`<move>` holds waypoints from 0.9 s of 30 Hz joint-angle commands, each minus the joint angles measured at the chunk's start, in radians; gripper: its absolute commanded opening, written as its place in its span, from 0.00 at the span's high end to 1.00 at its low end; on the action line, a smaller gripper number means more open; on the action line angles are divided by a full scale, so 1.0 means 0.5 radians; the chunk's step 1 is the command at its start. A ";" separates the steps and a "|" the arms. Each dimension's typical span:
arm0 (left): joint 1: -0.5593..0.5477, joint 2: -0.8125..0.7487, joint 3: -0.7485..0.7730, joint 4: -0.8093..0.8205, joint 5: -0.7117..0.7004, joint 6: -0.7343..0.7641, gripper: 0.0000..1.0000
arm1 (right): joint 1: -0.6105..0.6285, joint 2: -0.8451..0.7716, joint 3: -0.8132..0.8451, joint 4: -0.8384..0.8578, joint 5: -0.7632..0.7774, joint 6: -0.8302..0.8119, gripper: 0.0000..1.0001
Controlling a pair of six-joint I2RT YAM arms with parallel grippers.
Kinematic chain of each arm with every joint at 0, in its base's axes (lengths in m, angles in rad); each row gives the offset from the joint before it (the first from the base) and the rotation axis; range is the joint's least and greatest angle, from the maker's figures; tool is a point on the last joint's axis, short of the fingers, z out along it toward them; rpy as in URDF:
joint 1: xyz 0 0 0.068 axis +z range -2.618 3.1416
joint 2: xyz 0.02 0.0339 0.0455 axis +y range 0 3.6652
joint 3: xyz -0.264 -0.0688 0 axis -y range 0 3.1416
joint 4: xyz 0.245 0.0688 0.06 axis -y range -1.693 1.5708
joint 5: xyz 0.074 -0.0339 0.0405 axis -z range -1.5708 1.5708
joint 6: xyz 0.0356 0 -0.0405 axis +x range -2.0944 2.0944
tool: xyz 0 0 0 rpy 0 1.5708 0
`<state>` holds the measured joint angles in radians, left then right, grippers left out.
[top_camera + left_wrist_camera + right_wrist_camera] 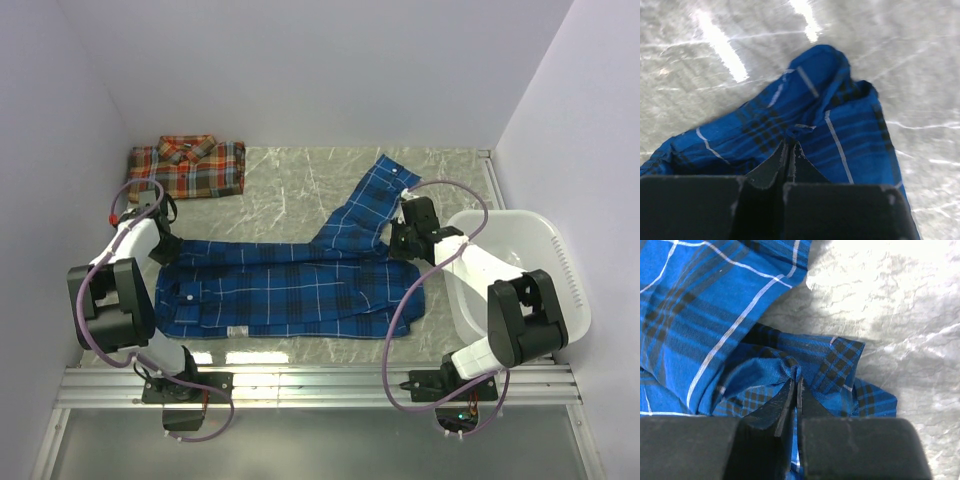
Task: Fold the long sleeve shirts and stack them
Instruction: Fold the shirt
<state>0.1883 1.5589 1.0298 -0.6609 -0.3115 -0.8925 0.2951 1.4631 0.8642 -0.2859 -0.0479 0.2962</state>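
Observation:
The royal blue plaid long sleeve shirt (290, 285) lies spread across the middle of the table, with one sleeve (375, 190) running toward the back right. My left gripper (168, 243) is at the shirt's left edge, jaws shut on a pinch of blue cloth (840, 125) at their tips (791, 142). My right gripper (398, 240) is at the shirt's right side near the base of that sleeve. Its jaws (796, 380) stand almost together, with bunched blue fabric (700, 305) caught at the tips. The red-orange plaid shirt (187, 168) lies folded at the back left.
A white plastic basket (555, 270) stands at the right edge of the table, close behind my right arm. White walls close in the back and both sides. A metal rail (320, 385) runs along the near edge.

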 commanded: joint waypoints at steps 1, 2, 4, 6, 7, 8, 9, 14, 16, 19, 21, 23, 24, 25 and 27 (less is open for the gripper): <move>0.053 -0.056 -0.050 0.088 -0.043 -0.037 0.99 | 0.005 -0.030 -0.050 -0.027 -0.002 0.061 0.90; 0.068 -0.053 -0.071 0.095 -0.019 -0.040 0.99 | 0.008 -0.045 -0.062 -0.023 -0.005 0.064 0.88; 0.078 -0.068 -0.111 0.131 -0.003 -0.050 0.97 | 0.008 -0.076 -0.078 -0.023 0.004 0.079 0.87; 0.084 -0.102 -0.139 0.162 0.040 -0.056 0.93 | 0.005 -0.110 -0.096 -0.020 -0.002 0.076 0.76; 0.081 -0.114 -0.160 0.174 0.055 -0.053 0.92 | 0.005 -0.137 -0.105 -0.020 -0.012 0.076 0.71; 0.084 -0.126 -0.170 0.196 0.077 -0.050 0.88 | 0.008 -0.162 -0.118 -0.011 -0.036 0.070 0.63; 0.084 -0.142 -0.173 0.202 0.083 -0.041 0.86 | 0.008 -0.180 -0.130 0.004 -0.045 0.061 0.61; 0.087 -0.292 -0.219 0.254 0.089 0.039 0.60 | 0.051 -0.389 -0.194 0.066 -0.097 0.012 0.46; 0.090 -0.384 -0.225 0.269 0.111 0.064 0.52 | 0.118 -0.517 -0.207 0.081 -0.033 -0.034 0.45; 0.087 -0.513 -0.225 0.306 0.141 0.103 0.34 | 0.195 -0.698 -0.198 0.124 0.083 -0.120 0.45; 0.090 -0.541 -0.198 0.309 0.175 0.165 0.27 | 0.201 -0.736 -0.139 0.148 0.087 -0.117 0.44; 0.087 -0.525 -0.124 0.300 0.273 0.211 0.23 | 0.198 -0.672 -0.063 0.130 0.203 -0.074 0.36; 0.084 -0.513 -0.099 0.294 0.301 0.220 0.22 | 0.198 -0.623 0.056 0.066 0.279 -0.007 0.36; 0.075 -0.486 -0.057 0.297 0.337 0.226 0.21 | 0.198 -0.501 0.124 0.038 0.426 0.039 0.30; 0.053 -0.452 -0.017 0.297 0.411 0.257 0.16 | 0.186 -0.350 0.323 -0.047 0.549 0.144 0.24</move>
<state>0.2264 1.3186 0.9642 -0.5369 -0.1806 -0.8112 0.3946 1.1969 0.8997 -0.2871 0.0719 0.3008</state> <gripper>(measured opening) 0.823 0.738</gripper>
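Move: At the left fingertips, still pinched, is the blue shirt's far-left edge, its laying-down spot about 1 cm back and 2 cm below. The orange plaid shirt lies some 22 cm ahead and 6 cm right of that hand; the buttoned cuff is about 9 cm back and 6 cm right. The right fingers are still at the far-right edge, to be laid about 2 cm back and 1 cm lower. From this hand, the loose sleeve lies 11 cm ahead and 7 cm left, the white bin 30 cm right and 7 cm back. Easing the last centimetre or two down and back, both hands lay the blue shirt's far edge onto the folded body, open their fingers and come free. Both then rise away, the left by about 8 cm and the right by about 11, drifting forward at the end while their fingertips tilt outward some 15 to 20 degrees. ##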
